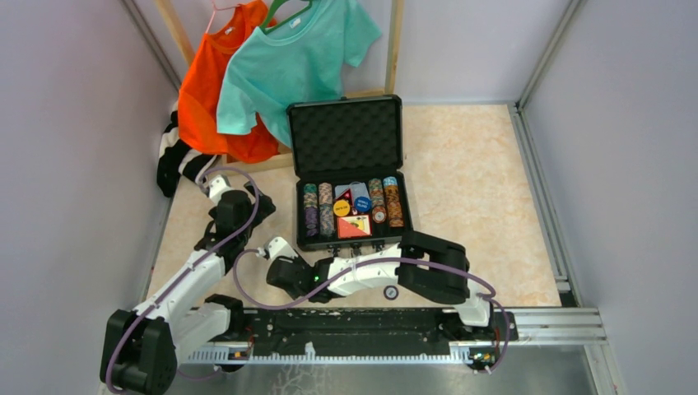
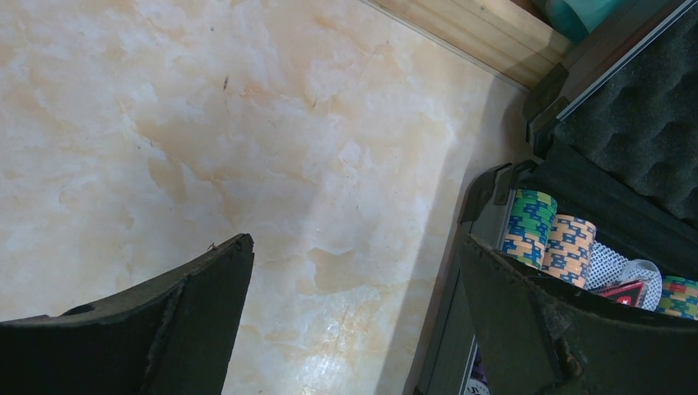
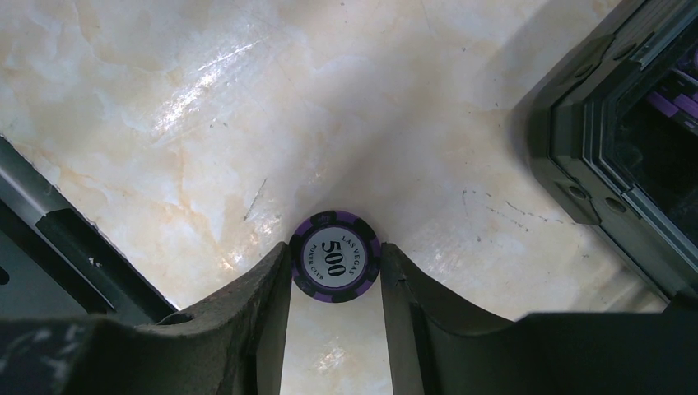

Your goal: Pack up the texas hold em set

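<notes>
The black briefcase (image 1: 354, 244) stands open at mid-table, its foam-lined lid (image 1: 346, 136) upright. Inside are rows of poker chips (image 1: 318, 210), a red card box (image 1: 354, 227), a blue button (image 1: 361, 202) and a yellow one (image 1: 342, 208). A purple "500" chip (image 3: 334, 256) lies on the table near the case's front left corner (image 3: 576, 148). My right gripper (image 3: 336, 263) has a fingertip against each side of it; from above the right gripper (image 1: 286, 276) hides it. My left gripper (image 2: 354, 247) hangs open over bare table, left of the case (image 2: 494, 206), nothing between its fingers.
An orange shirt (image 1: 214, 90) and a teal shirt (image 1: 288, 58) hang on a wooden rack behind the case. A black-and-white cloth (image 1: 177, 156) lies at the back left. Another small round chip (image 1: 391, 292) lies under the right arm. A metal rail (image 1: 370, 325) runs along the near edge.
</notes>
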Motion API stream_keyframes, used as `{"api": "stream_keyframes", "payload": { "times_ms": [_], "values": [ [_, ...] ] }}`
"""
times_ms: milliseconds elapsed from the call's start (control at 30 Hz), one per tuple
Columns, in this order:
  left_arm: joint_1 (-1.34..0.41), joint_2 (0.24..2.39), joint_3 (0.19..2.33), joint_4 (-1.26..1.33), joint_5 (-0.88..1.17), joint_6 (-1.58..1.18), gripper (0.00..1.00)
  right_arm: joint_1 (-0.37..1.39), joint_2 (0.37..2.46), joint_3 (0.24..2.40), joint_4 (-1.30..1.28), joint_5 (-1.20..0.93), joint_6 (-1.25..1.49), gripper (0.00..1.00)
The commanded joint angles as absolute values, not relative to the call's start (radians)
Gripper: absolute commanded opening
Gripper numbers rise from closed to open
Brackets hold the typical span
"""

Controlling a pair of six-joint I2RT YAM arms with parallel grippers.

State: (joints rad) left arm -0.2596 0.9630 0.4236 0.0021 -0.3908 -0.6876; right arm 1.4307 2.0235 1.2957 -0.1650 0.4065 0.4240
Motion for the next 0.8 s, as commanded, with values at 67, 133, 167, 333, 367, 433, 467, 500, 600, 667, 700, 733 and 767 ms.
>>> {"api": "stream_keyframes", "payload": {
  "times_ms": [67,133,167,333,367,433,467,500,600,667,700,733,767],
  "values": [
    [-0.252,0.953,0.438,0.042,-0.382,-0.690,0.99,1.442,2.008,1.288,-0.245,0.408,0.428,0.38],
    [-0.252,0.953,0.439,0.040,-0.378,-0.689,0.99,1.434,1.989,1.283,-0.243,0.409,0.426,0.38],
    [-0.251,0.954,0.441,0.040,-0.376,-0.689,0.99,1.430,1.978,1.279,-0.237,0.408,0.426,0.38],
    [-0.252,0.947,0.450,0.032,-0.354,-0.699,0.99,1.415,1.924,1.247,-0.229,0.417,0.425,0.37],
    [-0.251,0.945,0.453,0.032,-0.345,-0.702,0.99,1.412,1.912,1.238,-0.228,0.422,0.425,0.37],
    [-0.251,0.948,0.461,0.031,-0.317,-0.709,0.99,1.407,1.889,1.222,-0.228,0.432,0.427,0.37],
    [-0.252,0.951,0.467,0.028,-0.302,-0.712,0.99,1.403,1.879,1.213,-0.228,0.432,0.429,0.37],
    [-0.252,0.956,0.474,0.026,-0.283,-0.713,0.99,1.400,1.865,1.204,-0.225,0.437,0.429,0.37],
    [-0.252,0.982,0.498,0.018,-0.201,-0.713,0.99,1.387,1.829,1.173,-0.223,0.447,0.429,0.38],
    [-0.251,1.010,0.515,0.023,-0.097,-0.705,0.99,1.378,1.805,1.155,-0.221,0.451,0.429,0.37],
    [-0.251,1.022,0.521,0.030,-0.044,-0.698,0.99,1.372,1.791,1.146,-0.220,0.455,0.427,0.38],
    [-0.252,1.038,0.526,0.040,0.003,-0.695,0.99,1.367,1.779,1.138,-0.221,0.459,0.425,0.37],
    [-0.252,1.054,0.532,0.049,0.059,-0.695,0.99,1.361,1.766,1.131,-0.220,0.463,0.421,0.37]
  ]
}}
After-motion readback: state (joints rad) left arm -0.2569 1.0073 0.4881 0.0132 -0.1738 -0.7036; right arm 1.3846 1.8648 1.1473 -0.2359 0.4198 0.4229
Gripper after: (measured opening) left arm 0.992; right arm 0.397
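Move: The right hand, almost at the table, holds the purple 500 chip. The open case's tray centre lies about 18 cm ahead and 12 cm to its right, its purple chips 18 cm ahead and 1 cm right, its handle 9 cm ahead and 12 cm right; a loose chip sits some 23 cm right and 2 cm back. From the empty left hand, the tray centre is about 29 cm right, roughly level and 6 cm lower; the purple chips are 17 cm right, 1 cm back, 7 cm down. Rightward along the front of the case, the right hand carries the pinched chip nearly 6 cm, staying low at first, then easing slightly forward and about 1 cm up as it nears the tray's centre. Its grip stays the same. The left hand, still wide open, starts late, shifting some 4 cm right towards the case with a small rise and a clockwise turn of about 10 degrees. ##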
